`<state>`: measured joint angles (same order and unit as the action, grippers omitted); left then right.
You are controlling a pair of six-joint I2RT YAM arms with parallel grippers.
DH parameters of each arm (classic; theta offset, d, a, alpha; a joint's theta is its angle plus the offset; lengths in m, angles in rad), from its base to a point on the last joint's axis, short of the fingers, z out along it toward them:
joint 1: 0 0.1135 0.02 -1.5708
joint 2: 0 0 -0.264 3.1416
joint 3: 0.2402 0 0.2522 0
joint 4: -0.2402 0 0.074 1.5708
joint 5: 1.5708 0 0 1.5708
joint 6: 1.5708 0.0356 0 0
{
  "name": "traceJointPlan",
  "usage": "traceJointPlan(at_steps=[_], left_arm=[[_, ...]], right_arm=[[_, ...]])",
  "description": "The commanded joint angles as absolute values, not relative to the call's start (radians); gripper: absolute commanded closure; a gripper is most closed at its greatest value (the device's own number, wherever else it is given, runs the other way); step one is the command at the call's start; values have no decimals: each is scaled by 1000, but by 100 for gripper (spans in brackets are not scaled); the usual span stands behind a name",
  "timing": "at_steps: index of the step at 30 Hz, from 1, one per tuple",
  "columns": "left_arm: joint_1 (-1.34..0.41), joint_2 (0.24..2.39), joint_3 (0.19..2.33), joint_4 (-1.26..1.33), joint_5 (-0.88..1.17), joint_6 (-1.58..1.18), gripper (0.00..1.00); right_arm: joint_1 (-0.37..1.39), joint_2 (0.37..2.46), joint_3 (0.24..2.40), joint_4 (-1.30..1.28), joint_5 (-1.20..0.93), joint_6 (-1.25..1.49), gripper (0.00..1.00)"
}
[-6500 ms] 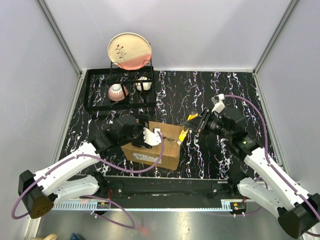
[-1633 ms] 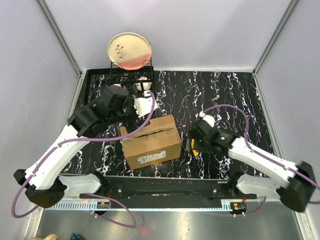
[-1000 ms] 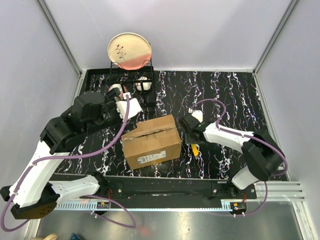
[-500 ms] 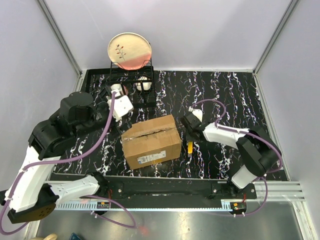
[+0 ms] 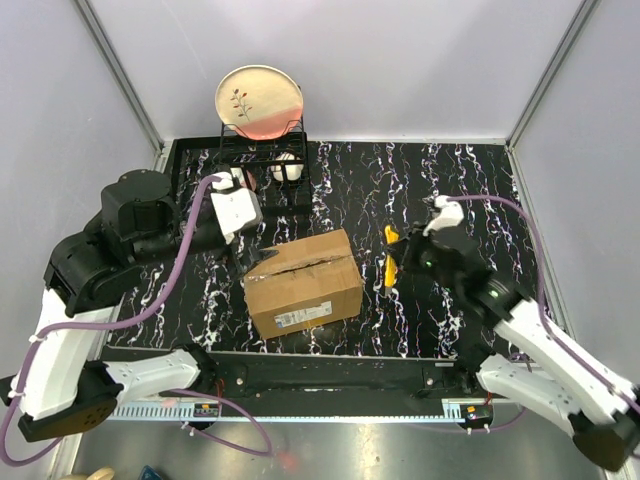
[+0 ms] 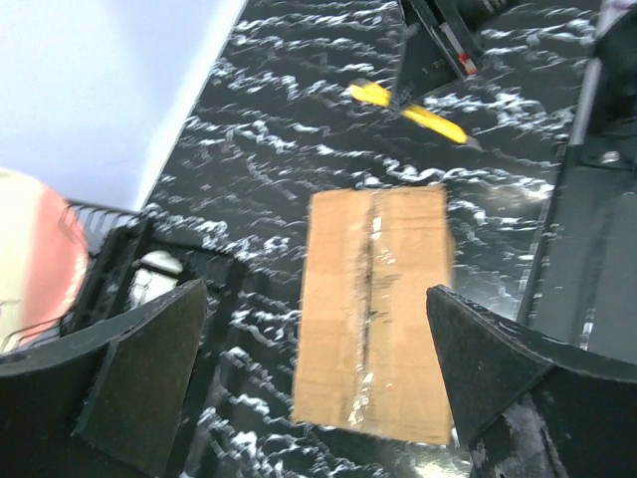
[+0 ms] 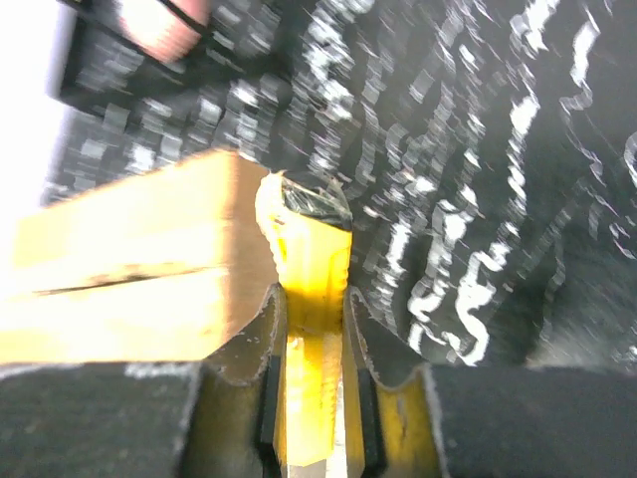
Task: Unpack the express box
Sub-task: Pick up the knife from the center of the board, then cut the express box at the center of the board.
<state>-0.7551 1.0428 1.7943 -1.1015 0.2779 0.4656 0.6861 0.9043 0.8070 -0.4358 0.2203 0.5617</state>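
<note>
The express box, a brown cardboard carton with a rough taped seam along its shut top flaps, sits on the black marbled table. It also shows in the left wrist view and at the left of the right wrist view. My right gripper is shut on a yellow utility knife, held off the table just right of the box. Its fingers clamp the knife's handle on both sides. My left gripper hangs open high above the box's far left corner, nothing between its fingers.
A black dish rack at the back left holds an upright pink plate and small bowls. Grey walls close in the table on three sides. The arms' bases and a metal rail run along the near edge.
My right gripper, already shut on the knife, came down a little and drew back to the right. My left gripper rose and pulled away to the left, staying open.
</note>
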Motion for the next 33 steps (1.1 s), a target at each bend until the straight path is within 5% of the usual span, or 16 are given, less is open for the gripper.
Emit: traceJointPlan(at_steps=[1, 5, 15, 18, 22, 33], left_arm=[[-752, 1058, 1796, -1002, 546, 379, 1], [-752, 1094, 1754, -950, 698, 298, 1], [-739, 1176, 1707, -623, 1145, -55, 1], [-713, 1181, 1628, -365, 1262, -313, 1], [-706, 1189, 1454, 321, 1322, -857, 1], [-765, 1258, 1463, 390, 1305, -888, 1]], right_arm=[[684, 680, 831, -275, 97, 535, 100], [684, 545, 798, 42, 2, 578, 97], [686, 770, 1032, 376, -503, 692, 100], [686, 779, 1061, 423, -596, 710, 100], [684, 819, 1121, 469, -690, 741, 100], [684, 879, 1109, 716, -721, 808, 100]])
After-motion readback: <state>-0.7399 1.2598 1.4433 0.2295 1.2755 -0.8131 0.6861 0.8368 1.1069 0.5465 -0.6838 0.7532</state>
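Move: The yellow knife is already pinched in the right fingers, well clear of the table, and it lies about 9 cm ahead of the open left hand, some 24 cm to its right and 23 cm below. From the right hand, the left gripper it is taken towards is roughly 9 cm back, 24 cm left and 23 cm higher. The cardboard box sits level with the right hand, about 16 cm to its left and 13 cm below. Keeping its pinch on the knife, the right hand climbs some 35 cm and draws back about 16 cm, edging left, while the wrist swings round counter-clockwise and tips up until the fingers point left and upward, bringing the knife to the left gripper. The left hand, still wide open, comes about 12 cm right and 8 cm back, then rises some 5 cm, turning clockwise until its fingers point right and somewhat back, towards the knife. ##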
